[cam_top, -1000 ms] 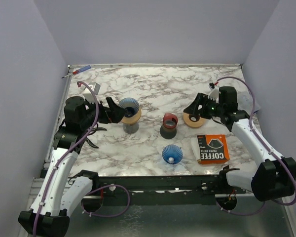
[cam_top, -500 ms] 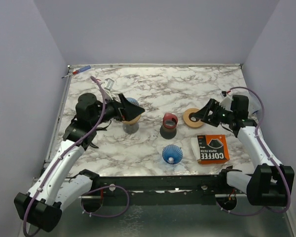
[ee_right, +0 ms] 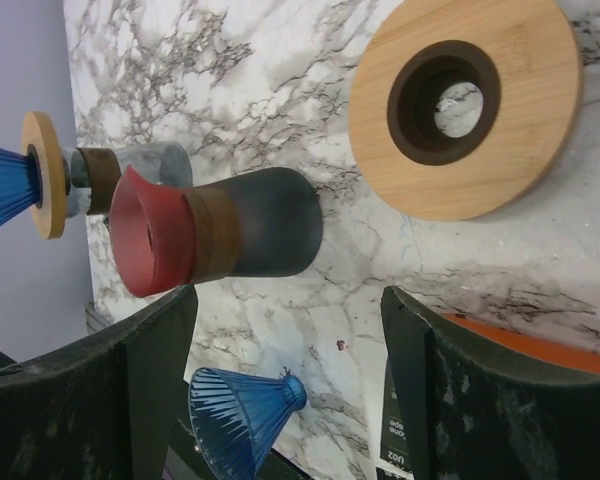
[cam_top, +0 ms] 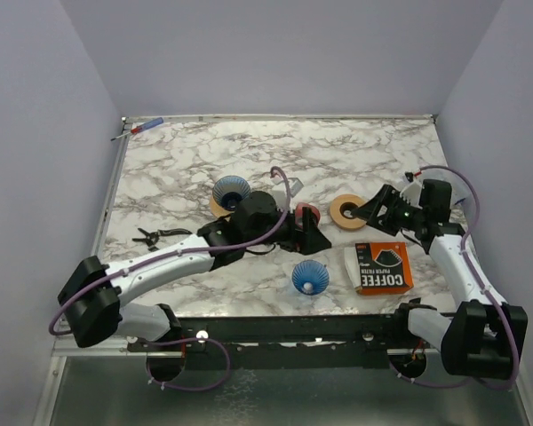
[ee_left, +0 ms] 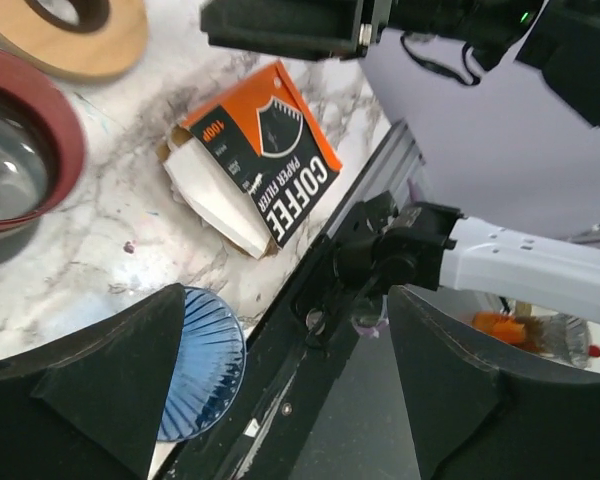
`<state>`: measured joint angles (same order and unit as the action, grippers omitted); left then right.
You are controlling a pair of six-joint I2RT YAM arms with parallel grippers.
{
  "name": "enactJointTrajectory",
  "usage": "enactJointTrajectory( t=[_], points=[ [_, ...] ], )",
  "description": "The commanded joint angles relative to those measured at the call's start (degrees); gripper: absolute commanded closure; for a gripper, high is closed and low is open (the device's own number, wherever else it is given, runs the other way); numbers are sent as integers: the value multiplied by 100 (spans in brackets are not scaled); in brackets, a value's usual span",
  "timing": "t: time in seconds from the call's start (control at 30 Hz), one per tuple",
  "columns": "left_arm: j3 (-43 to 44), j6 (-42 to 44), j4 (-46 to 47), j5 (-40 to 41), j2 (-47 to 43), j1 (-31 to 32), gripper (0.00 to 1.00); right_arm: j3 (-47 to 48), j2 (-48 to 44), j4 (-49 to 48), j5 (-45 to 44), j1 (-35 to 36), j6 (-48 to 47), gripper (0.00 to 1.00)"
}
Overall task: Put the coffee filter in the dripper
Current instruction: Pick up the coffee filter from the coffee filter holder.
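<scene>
The orange and black coffee filter box lies at the front right, with white filters sticking out of its open end. One blue ribbed dripper sits on a wooden collar at the back left. Another blue dripper lies loose near the front edge. My left gripper reaches across the middle beside the red-rimmed cup. It is open, with nothing between its fingers. My right gripper hovers open just right of the wooden ring.
The red-rimmed cup stands between the two arms. The wooden ring lies flat on the marble. A black clip tool lies at the left, and a red and blue screwdriver in the back left corner. Purple walls enclose three sides.
My left arm has swung from the dripper on its collar at the left to the centre by the red-rimmed cup, its jaws a little narrower. My right gripper drew back off the wooden ring.
</scene>
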<state>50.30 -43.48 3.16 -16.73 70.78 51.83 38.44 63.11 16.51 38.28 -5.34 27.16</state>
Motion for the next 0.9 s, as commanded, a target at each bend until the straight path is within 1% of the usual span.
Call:
enactJointTrajectory(
  t=[0.0, 0.07, 0.13, 0.37, 0.57, 0.67, 0.87],
  points=[
    [449, 10, 338, 755, 745, 528, 19, -230, -42, -88, 178, -225, 164, 21],
    [548, -69, 487, 949, 1069, 679, 21, -286, -59, -104, 142, -295, 159, 21],
    [689, -79, 510, 1031, 1397, 764, 26, -324, -54, -77, 169, -410, 146, 21],
    [850, -293, 488, 1615, 2098, 905, 34, -447, -105, 132, 279, -810, -78, 21],
    [1197, -341, 493, 1559, 2813, 1039, 38, -550, -153, 171, 261, -867, -100, 21],
    [1360, -387, 490, 1576, 3142, 1086, 42, -571, -183, 151, 243, -874, -97, 21],
    [1576, -419, 398, 1634, 3554, 1110, 49, -547, -95, 155, 394, -874, -119, 21]
  ],
)
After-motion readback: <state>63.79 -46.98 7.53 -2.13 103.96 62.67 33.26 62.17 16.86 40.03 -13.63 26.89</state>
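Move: The coffee filter sticks out of the open left end of its box, roughly 12 cm to the right of the left gripper, nearly level with it front to back and about 21 cm below. The box's middle is some 8 cm right of the filter. The near blue dripper lies about 10 cm left of the filter and 3 cm nearer, the free wooden ring 13 cm beyond the filter. From the right gripper the filter is about 9 cm back, 4 cm left and 12 cm below. Bring the left gripper down about 13 cm and some 10 cm to the right, towards the filter at the box's open end, tipping its fingers about 15 degrees further down. Narrow the fingers to about half open on the way, touching nothing yet. Shift the open, empty right gripper about 3 cm right and nearly as far down. ##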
